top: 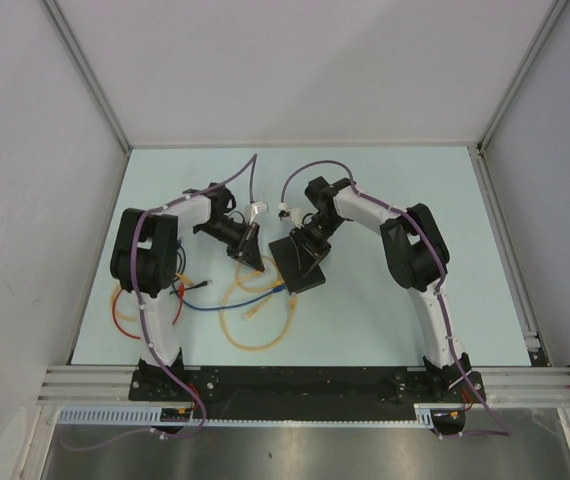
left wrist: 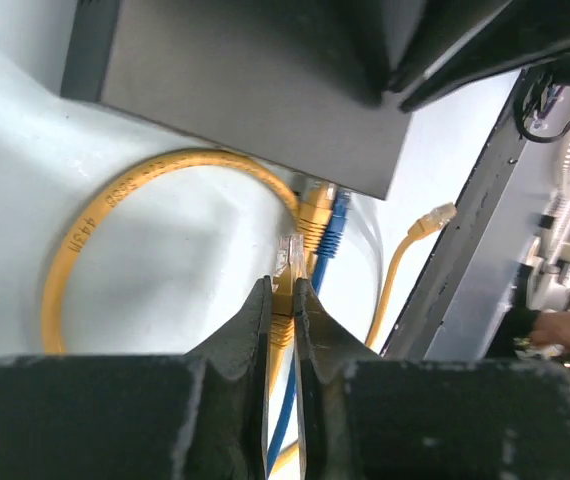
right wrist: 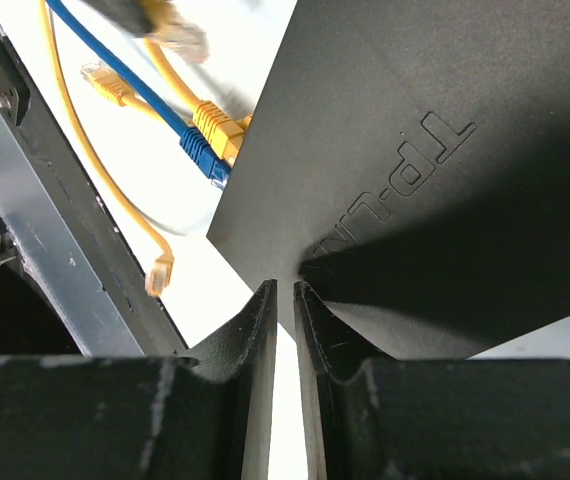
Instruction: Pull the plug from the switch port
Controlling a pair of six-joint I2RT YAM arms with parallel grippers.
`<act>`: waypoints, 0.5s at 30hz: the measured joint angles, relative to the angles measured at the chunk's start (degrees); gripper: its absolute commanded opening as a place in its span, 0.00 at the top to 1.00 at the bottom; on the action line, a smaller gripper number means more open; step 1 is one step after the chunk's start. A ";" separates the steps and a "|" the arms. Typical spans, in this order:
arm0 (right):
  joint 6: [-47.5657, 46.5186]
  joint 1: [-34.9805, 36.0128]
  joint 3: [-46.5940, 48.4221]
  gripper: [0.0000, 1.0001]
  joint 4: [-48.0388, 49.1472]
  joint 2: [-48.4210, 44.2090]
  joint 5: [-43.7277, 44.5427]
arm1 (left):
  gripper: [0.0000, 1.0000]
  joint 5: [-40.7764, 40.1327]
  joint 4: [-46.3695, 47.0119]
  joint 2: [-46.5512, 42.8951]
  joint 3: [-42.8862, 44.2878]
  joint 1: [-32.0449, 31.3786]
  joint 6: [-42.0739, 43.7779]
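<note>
The black switch [top: 298,265] [left wrist: 265,80] [right wrist: 415,150] lies flat mid-table. My left gripper [top: 251,252] [left wrist: 283,292] is shut on the boot of a yellow plug [left wrist: 287,255]. The plug's clear tip is free, a short way out from the switch's socket edge. It shows blurred at the top of the right wrist view [right wrist: 175,30]. A second yellow plug [left wrist: 315,212] [right wrist: 217,125] and a blue plug [left wrist: 337,215] [right wrist: 197,150] still sit in the ports. My right gripper [top: 310,250] [right wrist: 285,290] is shut, its tips resting on the switch's top near a corner.
Yellow cable loops [top: 255,330] lie in front of the switch, with loose yellow ends [left wrist: 435,217] [right wrist: 158,272] among them. Red [top: 125,315] and blue [top: 200,300] cables lie by the left arm. Grey walls enclose the table.
</note>
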 measured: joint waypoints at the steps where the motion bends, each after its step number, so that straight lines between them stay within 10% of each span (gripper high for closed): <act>1: 0.02 0.02 0.09 0.80 -0.11 0.09 0.00 | 1.00 -0.11 -0.11 -0.92 0.07 0.02 0.15; 8: 0.00 0.02 0.15 0.81 -0.15 0.13 -0.02 | 1.00 -1.03 -3.78 -8.72 2.29 5.27 3.72; 15: 0.02 0.04 0.68 0.80 -0.68 0.46 -0.04 | 1.00 -7.98 -14.62 -12.81 3.56 27.87 15.32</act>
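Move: The left hand, with a freed yellow plug already in its fingers, has the heap of pulled cables with the black coil about 20 cm to its left, 2 cm back and 3 cm below. On that side the loose black plug lies 12 cm left and 3 cm back; the switch's middle is 8 cm right and 1 cm ahead, the blue plug in its port 5 cm right and 4 cm back. From the right hand, the coil is some 33 cm left and 2 cm back. The left hand keeps its pinch on the yellow plug and first lifts it about 4 cm with a slight forward drift, then sweeps fast to the left, away from the switch and towards the black coil, some 18 cm in all, while rising a little more and turning roughly 20 degrees counter-clockwise. The right hand stays put, its nearly closed fingertips still resting on the switch's top near its near edge. ##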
